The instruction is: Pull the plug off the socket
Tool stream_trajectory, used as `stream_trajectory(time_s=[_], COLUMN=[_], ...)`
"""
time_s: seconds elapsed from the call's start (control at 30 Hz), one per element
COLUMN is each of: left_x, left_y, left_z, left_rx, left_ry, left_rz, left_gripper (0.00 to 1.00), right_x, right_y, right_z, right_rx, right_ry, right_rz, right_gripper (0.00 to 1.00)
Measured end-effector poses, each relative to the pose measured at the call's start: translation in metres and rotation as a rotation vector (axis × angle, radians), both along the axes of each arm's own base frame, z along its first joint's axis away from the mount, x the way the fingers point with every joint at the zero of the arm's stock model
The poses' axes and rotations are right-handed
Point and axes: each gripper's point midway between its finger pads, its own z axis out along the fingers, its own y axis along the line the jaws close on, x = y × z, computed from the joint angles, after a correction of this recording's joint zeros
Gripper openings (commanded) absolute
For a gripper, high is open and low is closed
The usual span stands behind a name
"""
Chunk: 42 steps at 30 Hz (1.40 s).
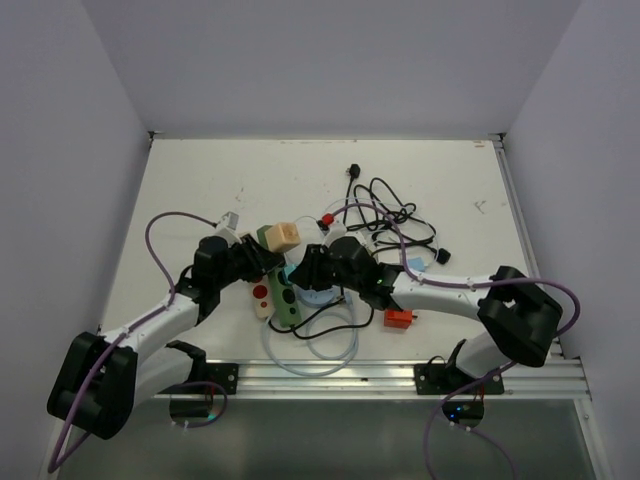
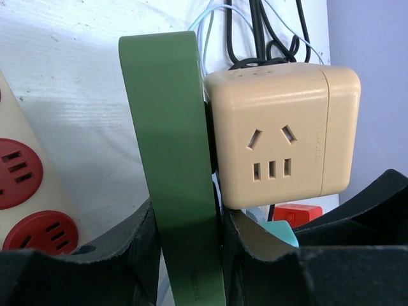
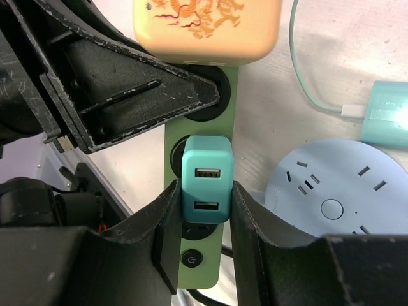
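The socket is a green power strip [image 1: 288,303] held up over the table's middle front. A teal two-port USB plug [image 3: 206,178] sits plugged into its face [image 3: 203,274]. My right gripper [image 3: 204,194] is shut on that plug, one finger pressed on each side. My left gripper [image 2: 189,242] is shut on the strip's narrow edge [image 2: 175,146], both fingers against it. A beige cube adapter [image 2: 280,137] is plugged into the strip's far end, just beyond the left fingers. From above, the two grippers [image 1: 268,262] [image 1: 303,268] meet over the strip.
A white strip with red sockets [image 2: 19,185] lies left of the green one. A round pale-blue socket hub [image 3: 331,191] is right of it. A tangle of black cables [image 1: 390,215] lies behind, and an orange block [image 1: 399,319] is at the front right.
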Motion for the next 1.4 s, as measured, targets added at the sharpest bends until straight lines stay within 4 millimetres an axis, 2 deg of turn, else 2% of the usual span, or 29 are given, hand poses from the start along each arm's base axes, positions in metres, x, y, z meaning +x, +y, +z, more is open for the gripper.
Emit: stream_trajectory(time_s=[0.3, 0.53, 0.7, 0.77, 0.93, 1.07, 1.2, 1.3, 1.4], left_x=[-0.003, 0.0, -0.002, -0.003, 0.012, 0.015, 0.015, 0.015, 0.014], left_y=[0.006, 0.008, 0.003, -0.001, 0.036, 0.039, 0.039, 0.039, 0.037], left_z=[0.003, 0.01, 0.012, 0.014, -0.004, -0.005, -0.006, -0.005, -0.003], left_rx=[0.064, 0.099, 0.1, 0.087, 0.193, 0.213, 0.218, 0.218, 0.221], left_ry=[-0.014, -0.042, -0.056, -0.062, -0.032, -0.017, -0.004, 0.001, 0.006], left_rz=[0.0, -0.003, -0.034, -0.055, 0.075, 0.092, 0.092, 0.086, 0.072], left_gripper=[0.0, 0.0, 0.0, 0.0, 0.0, 0.0, 0.0, 0.0, 0.0], right_x=[-0.007, -0.004, -0.001, -0.005, 0.017, 0.016, 0.024, 0.04, 0.057], right_y=[0.005, 0.006, -0.009, -0.014, -0.044, -0.041, -0.041, -0.051, -0.068], right_z=[0.003, 0.007, 0.003, 0.006, 0.006, 0.012, 0.03, 0.035, 0.025], right_rx=[-0.121, -0.118, 0.042, 0.124, 0.153, 0.1, 0.049, 0.002, -0.043], right_ry=[-0.117, -0.134, -0.06, -0.021, -0.01, -0.031, -0.076, -0.079, -0.05], right_rz=[0.0, -0.015, -0.02, 0.002, -0.08, -0.069, -0.095, -0.157, -0.221], right_gripper=[0.0, 0.0, 0.0, 0.0, 0.0, 0.0, 0.0, 0.0, 0.0])
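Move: The right fingers already pinch the teal plug, still in the green strip, whose middle lies about 3 cm left and 1 cm back of them. The beige cube is some 7 cm ahead and 2 cm left; a second teal plug lies about 2 cm ahead, 7 cm right and 9 cm below. From the left hand, already gripping the strip, the held plug is about 3 cm back and 4 cm right. Right hand pulls its pinched teal plug about 7 cm right and 6 forward, left drawing the gripped green strip left. ##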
